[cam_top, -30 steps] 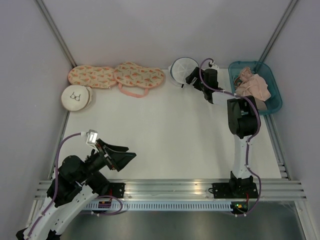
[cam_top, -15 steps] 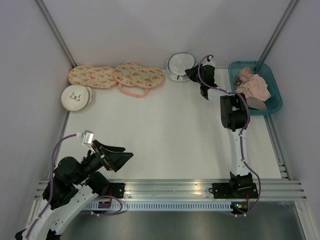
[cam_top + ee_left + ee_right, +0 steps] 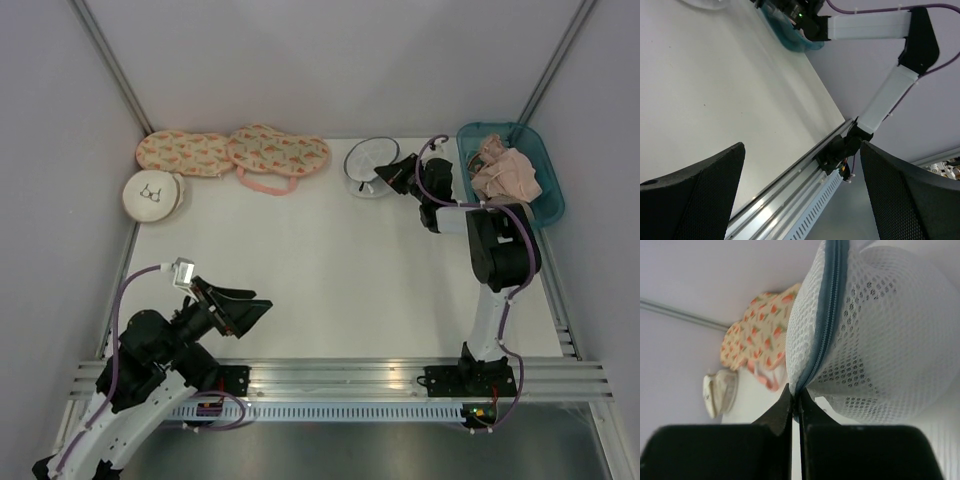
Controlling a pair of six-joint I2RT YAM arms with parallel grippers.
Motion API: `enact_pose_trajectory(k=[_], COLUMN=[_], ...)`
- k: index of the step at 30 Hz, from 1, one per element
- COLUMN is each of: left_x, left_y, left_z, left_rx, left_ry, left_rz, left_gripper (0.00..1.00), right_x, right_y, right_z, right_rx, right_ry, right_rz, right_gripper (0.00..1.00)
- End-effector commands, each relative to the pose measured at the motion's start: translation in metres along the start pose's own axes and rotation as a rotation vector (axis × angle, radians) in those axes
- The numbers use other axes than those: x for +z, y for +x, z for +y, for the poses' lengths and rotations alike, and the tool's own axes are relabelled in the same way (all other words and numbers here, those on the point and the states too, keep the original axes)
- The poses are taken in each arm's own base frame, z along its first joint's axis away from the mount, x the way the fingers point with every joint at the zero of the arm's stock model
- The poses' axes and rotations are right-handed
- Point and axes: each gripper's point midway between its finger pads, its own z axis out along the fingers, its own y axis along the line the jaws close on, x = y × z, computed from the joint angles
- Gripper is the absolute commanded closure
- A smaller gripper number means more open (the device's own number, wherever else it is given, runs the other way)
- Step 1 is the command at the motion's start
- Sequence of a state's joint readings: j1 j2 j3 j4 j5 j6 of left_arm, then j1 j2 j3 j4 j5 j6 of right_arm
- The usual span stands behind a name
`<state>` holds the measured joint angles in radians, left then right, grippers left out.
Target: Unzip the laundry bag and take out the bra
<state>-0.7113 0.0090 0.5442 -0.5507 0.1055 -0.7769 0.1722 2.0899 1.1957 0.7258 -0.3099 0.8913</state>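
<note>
The laundry bag [image 3: 371, 158] is a round white mesh pouch with a dark zipper rim, lying at the back of the table, right of centre. My right gripper [image 3: 393, 174] is at its right edge. In the right wrist view the laundry bag [image 3: 880, 340] fills the upper right, and my right gripper [image 3: 796, 404] is shut on the grey-blue zipper [image 3: 827, 315] at the rim. The bra is hidden. My left gripper [image 3: 246, 312] hangs open over the near left of the table, far from the bag. In the left wrist view my left gripper [image 3: 802, 200] holds nothing.
A teal bin [image 3: 546, 190] with pink and beige garments stands at the back right, close to the right arm. Two pink patterned cases [image 3: 235, 153] and a cream round pouch [image 3: 153, 195] lie at the back left. A metal rail [image 3: 340, 375] runs along the near edge.
My right gripper has shut on the bag's zipper rim and drawn back towards me. The bag has shifted nearer and to the right with it. The left arm has barely moved.
</note>
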Motion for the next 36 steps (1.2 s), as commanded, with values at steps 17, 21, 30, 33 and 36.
enact_pose_trajectory(k=[17, 21, 30, 33, 36], left_x=[0.109, 0.119, 0.141, 0.155, 0.164], left_y=[0.004, 0.021, 0.046, 0.062, 0.065], left_z=[0.019, 0.037, 0.026, 0.014, 0.01], left_rx=[-0.461, -0.687, -0.92, -0.972, -1.01], left_ry=[0.071, -0.029, -0.04, -0.028, 0.003], left_rz=[-0.116, -0.076, 0.025, 0.113, 0.114], left_gripper=[0.01, 0.01, 0.01, 0.01, 0.04], right_x=[-0.235, -0.258, -0.283, -0.287, -0.291], right_y=[0.113, 0.116, 0.137, 0.143, 0.147], right_z=[0.137, 0.141, 0.148, 0.153, 0.157], right_rx=[0.329, 0.402, 0.412, 0.405, 0.396], right_ry=[-0.305, -0.357, -0.393, -0.411, -0.431], right_rz=[0.148, 0.1, 0.079, 0.093, 0.108], right_gripper=[0.99, 1.0, 1.0, 1.0, 0.99])
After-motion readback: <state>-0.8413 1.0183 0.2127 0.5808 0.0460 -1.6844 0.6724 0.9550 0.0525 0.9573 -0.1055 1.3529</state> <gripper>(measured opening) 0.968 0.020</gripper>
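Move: The laundry bag is already pinched in the right fingers, its middle about 4 cm to the left, 3 ahead and 3 below. It is bound for the clear front middle of the table, roughly 34 cm back, 6 left and 12 lower; the patterned bag lies some 14 ahead and 25 left, the blue basket 7 ahead and 31 right. From the open left hand, the laundry bag is about 45 cm ahead, 23 right and 16 lower. Keeping the laundry bag pinched by its zipper edge, the right hand sweeps it back about 34 cm towards the robot, fast at first and easing off at the end, while also drifting left and rising some 5 cm each, its wrist rolling and swinging left by about 30 degrees in all. The left hand comes to meet it, first forward, right and down and then only right and down, rolling some 50 degrees counter-clockwise as seen from behind the hand and bringing its wide-open fingers up to the free end of the zipper, without a touch that can be made out. ##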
